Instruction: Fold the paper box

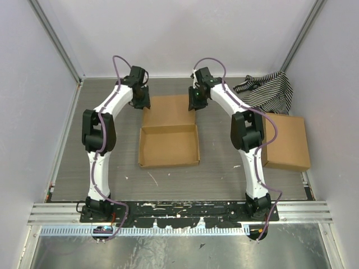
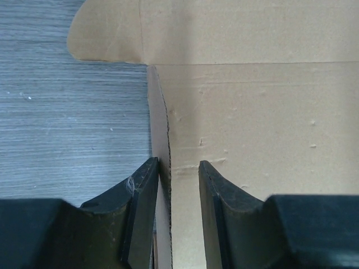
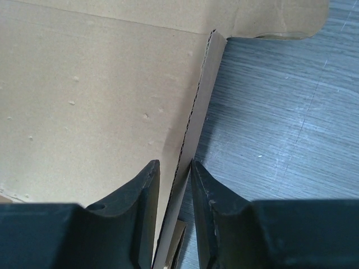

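The paper box (image 1: 168, 147) lies mid-table. Its near half is a shallow tray with its walls up, and its far lid panel (image 1: 168, 110) lies flat. My left gripper (image 1: 142, 103) is at the lid's left edge. In the left wrist view its jaws (image 2: 178, 162) straddle the raised side flap (image 2: 159, 112); the left finger touches it and the right finger stands apart. My right gripper (image 1: 194, 103) is at the lid's right edge. In the right wrist view its narrowly open jaws (image 3: 175, 162) straddle the raised right flap (image 3: 202, 95), the right finger against it.
A squarish larger cardboard box (image 1: 287, 143) lies at the right by the wall. A black-and-white striped cloth (image 1: 268, 92) is bunched at the far right corner. White walls enclose the grey table (image 1: 112, 151) on three sides.
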{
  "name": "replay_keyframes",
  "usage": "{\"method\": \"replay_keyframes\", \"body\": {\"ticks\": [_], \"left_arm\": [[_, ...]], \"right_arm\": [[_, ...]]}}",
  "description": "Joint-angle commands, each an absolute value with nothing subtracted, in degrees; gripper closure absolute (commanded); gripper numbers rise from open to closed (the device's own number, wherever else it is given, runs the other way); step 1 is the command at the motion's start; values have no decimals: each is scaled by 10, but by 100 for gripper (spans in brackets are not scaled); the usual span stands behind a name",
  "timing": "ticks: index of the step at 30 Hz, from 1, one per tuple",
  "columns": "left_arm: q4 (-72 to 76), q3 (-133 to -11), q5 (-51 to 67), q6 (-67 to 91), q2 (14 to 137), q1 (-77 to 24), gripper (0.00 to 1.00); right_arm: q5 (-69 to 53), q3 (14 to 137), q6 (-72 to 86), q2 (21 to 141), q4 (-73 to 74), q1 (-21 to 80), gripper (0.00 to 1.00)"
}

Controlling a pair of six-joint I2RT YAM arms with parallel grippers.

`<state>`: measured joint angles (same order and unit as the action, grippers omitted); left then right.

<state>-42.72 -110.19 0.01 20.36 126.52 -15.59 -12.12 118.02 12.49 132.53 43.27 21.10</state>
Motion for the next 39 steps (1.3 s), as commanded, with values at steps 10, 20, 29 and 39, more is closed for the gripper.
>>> {"method": "replay_keyframes", "body": {"ticks": [10,20,29,39], "left_arm": [[-450,-1133,-70,177,1272,-173,100],[-123,-849,-117,161,1076,-173,100],[256,-611,-92,131,960,-173,100],[531,-479,-40,88,940,-173,100]], "right_arm": [[-47,1212,127,1316,435,217,64],[-111,1183,122,1265,407,157,53],[-161,1172,93,1242,403,139,52],[-247,1115,-14,1149,388,123,38]]}}
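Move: The lid's left side flap stands between the left hand's open fingers, its middle about 1 cm to the left and 1 cm back. From that hand, the lid's middle lies some 10 cm to the right and 1 cm back, the tuck flap 10 cm right and about 6 cm ahead, the open tray 10 cm right and 18 cm back. The lid's right side flap sits between the right hand's fingers, about 1 cm right and 1 cm back. Barely shifting at first, the left hand shuts its fingers on the lid's left side flap, then lifts it nearly 8 cm, edging slightly left and back while tilting its fingers up some 50 degrees to point forward. The right hand swings about 7 cm right and a little forward off its flap, then rises about 6 cm beside the lid's right edge, pulling back slightly and opening wider. ##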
